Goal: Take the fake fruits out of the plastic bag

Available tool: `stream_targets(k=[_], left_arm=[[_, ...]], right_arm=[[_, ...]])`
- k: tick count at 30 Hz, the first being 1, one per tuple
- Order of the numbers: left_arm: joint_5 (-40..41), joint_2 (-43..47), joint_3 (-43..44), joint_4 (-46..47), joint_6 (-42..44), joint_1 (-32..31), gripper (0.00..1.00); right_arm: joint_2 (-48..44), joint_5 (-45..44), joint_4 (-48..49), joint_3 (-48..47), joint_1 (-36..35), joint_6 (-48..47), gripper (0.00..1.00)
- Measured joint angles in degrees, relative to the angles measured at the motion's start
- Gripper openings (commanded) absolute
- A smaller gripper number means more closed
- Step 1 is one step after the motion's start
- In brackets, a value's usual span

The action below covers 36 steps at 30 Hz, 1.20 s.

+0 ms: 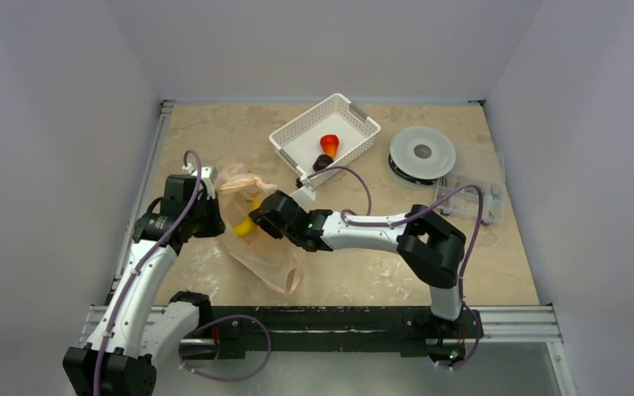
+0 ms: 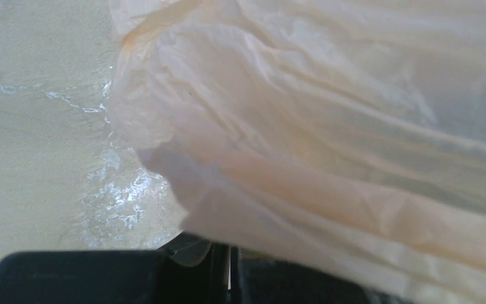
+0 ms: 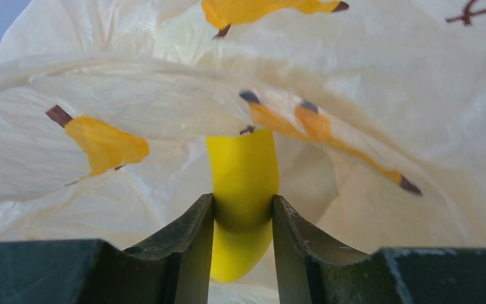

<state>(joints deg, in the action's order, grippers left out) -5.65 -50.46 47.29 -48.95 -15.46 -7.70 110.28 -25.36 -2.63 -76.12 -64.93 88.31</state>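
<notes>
The plastic bag (image 1: 268, 252) lies crumpled on the table left of centre, pale orange and translucent. My left gripper (image 1: 215, 198) is shut on the bag's upper left edge; in the left wrist view the bag (image 2: 329, 126) drapes over the closed left gripper (image 2: 230, 266). My right gripper (image 1: 257, 221) reaches into the bag's mouth from the right and is shut on a yellow fake fruit (image 1: 245, 228). In the right wrist view this yellow fruit (image 3: 243, 171) sits clamped in the right gripper (image 3: 242, 209), with the printed bag (image 3: 386, 95) all around. A red-orange fruit (image 1: 328, 143) and a dark fruit (image 1: 322, 162) lie in the white basket (image 1: 355, 115).
A grey-and-white spool (image 1: 422, 153) and a clear plastic box (image 1: 470, 198) sit at the back right. White walls enclose the table on three sides. The right arm's purple cable loops over the table between basket and bag.
</notes>
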Motion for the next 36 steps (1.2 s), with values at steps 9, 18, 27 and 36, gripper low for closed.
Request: stream_targets(k=[9,18,27,36], left_arm=[[6.6,2.3,0.0,-1.0,-0.7,0.0,0.0],[9.1,3.8,0.0,-1.5,-1.5,0.0,0.0],[9.1,3.7,0.0,-1.5,-1.5,0.0,0.0],[9.4,4.0,0.0,-1.5,-1.5,-0.1,0.0]], right_arm=[[-4.8,10.3,5.6,7.7,2.8,-6.1,0.0],[-7.9,24.5,13.2,12.9,5.7,-13.8,0.0],[-6.7,47.8,16.2,12.4,5.8,-24.7,0.0],[-19.8,46.8,-5.3,14.4,7.3,-43.5,0.0]])
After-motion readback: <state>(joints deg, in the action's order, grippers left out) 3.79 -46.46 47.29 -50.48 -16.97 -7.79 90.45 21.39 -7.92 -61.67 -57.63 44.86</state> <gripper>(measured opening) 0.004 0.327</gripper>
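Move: The banana already sits between the right fingers, partly under the bag's film. The white basket where the fruits go is about 20 cm ahead of the right hand, 18 cm to its right and 7 cm below. In it, the red fruit is about 17 cm ahead and 19 cm right, and the dark fruit 13 cm ahead and 17 cm right. The bag's middle is 4 cm back and 6 cm below. From the left hand the basket lies about 24 cm ahead and 24 cm right. Keeping its pinch on the banana, the right hand draws it back about 11 cm, clear of the bag's film; it edges right, sways back left while the wrist swings some 55 degrees counter-clockwise, then swings right again for about 7 cm net and ends some 3 cm higher, fingers pointing left. The left hand, still shut on the bag's edge, shifts nearly 3 cm left early on, away from the banana, then holds there. ##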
